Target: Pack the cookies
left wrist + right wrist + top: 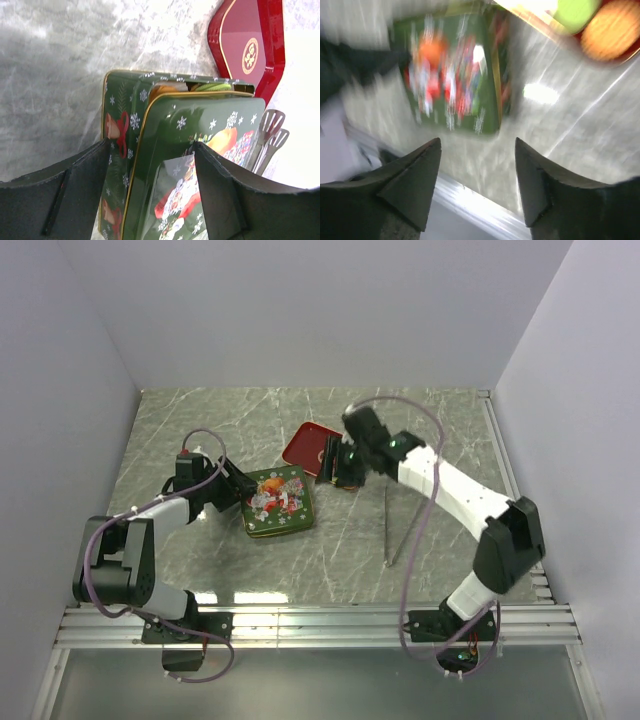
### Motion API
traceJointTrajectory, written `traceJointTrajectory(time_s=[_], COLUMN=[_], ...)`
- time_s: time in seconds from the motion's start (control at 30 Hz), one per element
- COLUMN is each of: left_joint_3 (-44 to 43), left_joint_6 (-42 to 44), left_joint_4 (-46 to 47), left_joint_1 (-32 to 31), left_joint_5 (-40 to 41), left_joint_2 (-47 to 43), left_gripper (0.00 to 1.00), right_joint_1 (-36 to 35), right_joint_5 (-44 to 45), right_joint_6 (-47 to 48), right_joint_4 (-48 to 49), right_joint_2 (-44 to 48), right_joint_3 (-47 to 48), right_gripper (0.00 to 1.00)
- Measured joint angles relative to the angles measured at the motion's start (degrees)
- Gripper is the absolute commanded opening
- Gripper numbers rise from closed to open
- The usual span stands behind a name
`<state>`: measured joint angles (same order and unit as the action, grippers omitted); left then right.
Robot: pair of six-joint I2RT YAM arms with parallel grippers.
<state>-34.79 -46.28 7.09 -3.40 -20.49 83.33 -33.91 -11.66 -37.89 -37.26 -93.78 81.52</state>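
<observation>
A green Christmas tin (pixel 279 502) lies on the table with its picture lid (pixel 200 125) askew on the base. In the gap at the tin's far end show two cookies, an orange one (pixel 162 90) and a green one (pixel 213 86). My left gripper (pixel 152 145) is open at the tin's left edge (pixel 236 490): one finger is beside the base, the other over the lid. My right gripper (pixel 477 142) is open and empty, hovering right of the tin (pixel 338 475). In its blurred view a green cookie (pixel 575 11) and an orange cookie (pixel 612 30) lie by a red rim.
A red tray (pixel 303 443) with a gold emblem (pixel 250 48) lies behind the tin. Metal tongs (pixel 389 530) lie on the marble to the right of the tin, also seen from the left wrist (pixel 267 135). White walls enclose the table; a metal rail runs along the near edge.
</observation>
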Motion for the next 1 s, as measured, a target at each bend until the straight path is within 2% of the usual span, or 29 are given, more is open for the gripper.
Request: traceJointTrajectory(time_s=[0.1,0.2,0.3,0.5,0.73,1.0], left_joint_3=[-0.7,-1.4,-2.0,-3.4,-5.0,-6.8], left_joint_6=[0.2,0.2,0.2,0.2,0.7,1.7], left_joint_4=[-0.1,-0.1,-0.3,-0.9,-1.6,-2.3], left_joint_1=[0.0,0.0,0.0,0.0,0.0,0.0], left_joint_5=[0.4,0.5,0.5,0.5,0.9,0.8], left_joint_2=[0.6,1.2,1.7,2.7,3.9,5.4], left_gripper=[0.73,0.73,0.73,0.73,0.73,0.75], right_joint_1=[-6.2,-12.4,-15.8,-20.7,-23.1,-23.9], right_joint_5=[-0.2,-1.4,-1.9,-0.5,1.9,7.3], right_joint_6=[1.3,1.6,1.3,1.9,3.5,5.9], right_joint_4=[0.5,1.3,2.7,7.9,12.2,12.0], right_joint_2=[4.6,6.3,5.6,-0.2,-8.2,-15.3], right_joint_3=[-6.8,-13.2,-16.6,-16.1,-12.8,-4.8], right_gripper=[0.41,0.3,0.24,0.16,0.12,0.1])
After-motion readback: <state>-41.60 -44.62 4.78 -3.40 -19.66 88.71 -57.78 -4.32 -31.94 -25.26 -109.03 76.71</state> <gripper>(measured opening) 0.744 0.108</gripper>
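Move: The lidded cookie tin lies about 13 cm to the right hand's left, 3 cm back and 15 cm below. From that hand, the red tray is some 8 cm ahead, 2 cm left and 17 cm below; the metal tongs lie roughly 15 cm right and 9 cm back, at table height. The left hand is at the tin's left edge, the tin's middle about 8 cm to its right, 4 cm back and 3 cm below. Still astride the tin's left edge, one finger outside the wall and the other over the lid, the left hand slides about 2.5 cm forward along it. Meanwhile the right hand sweeps some 14 cm back, then left and down past the tin's near right corner, about 11 cm left and 12 cm down overall, turning some 25 degrees counter-clockwise and nearly shutting its fingers. Finally it eases a few centimetres forward towards the tin's near edge, contact there not clear. ##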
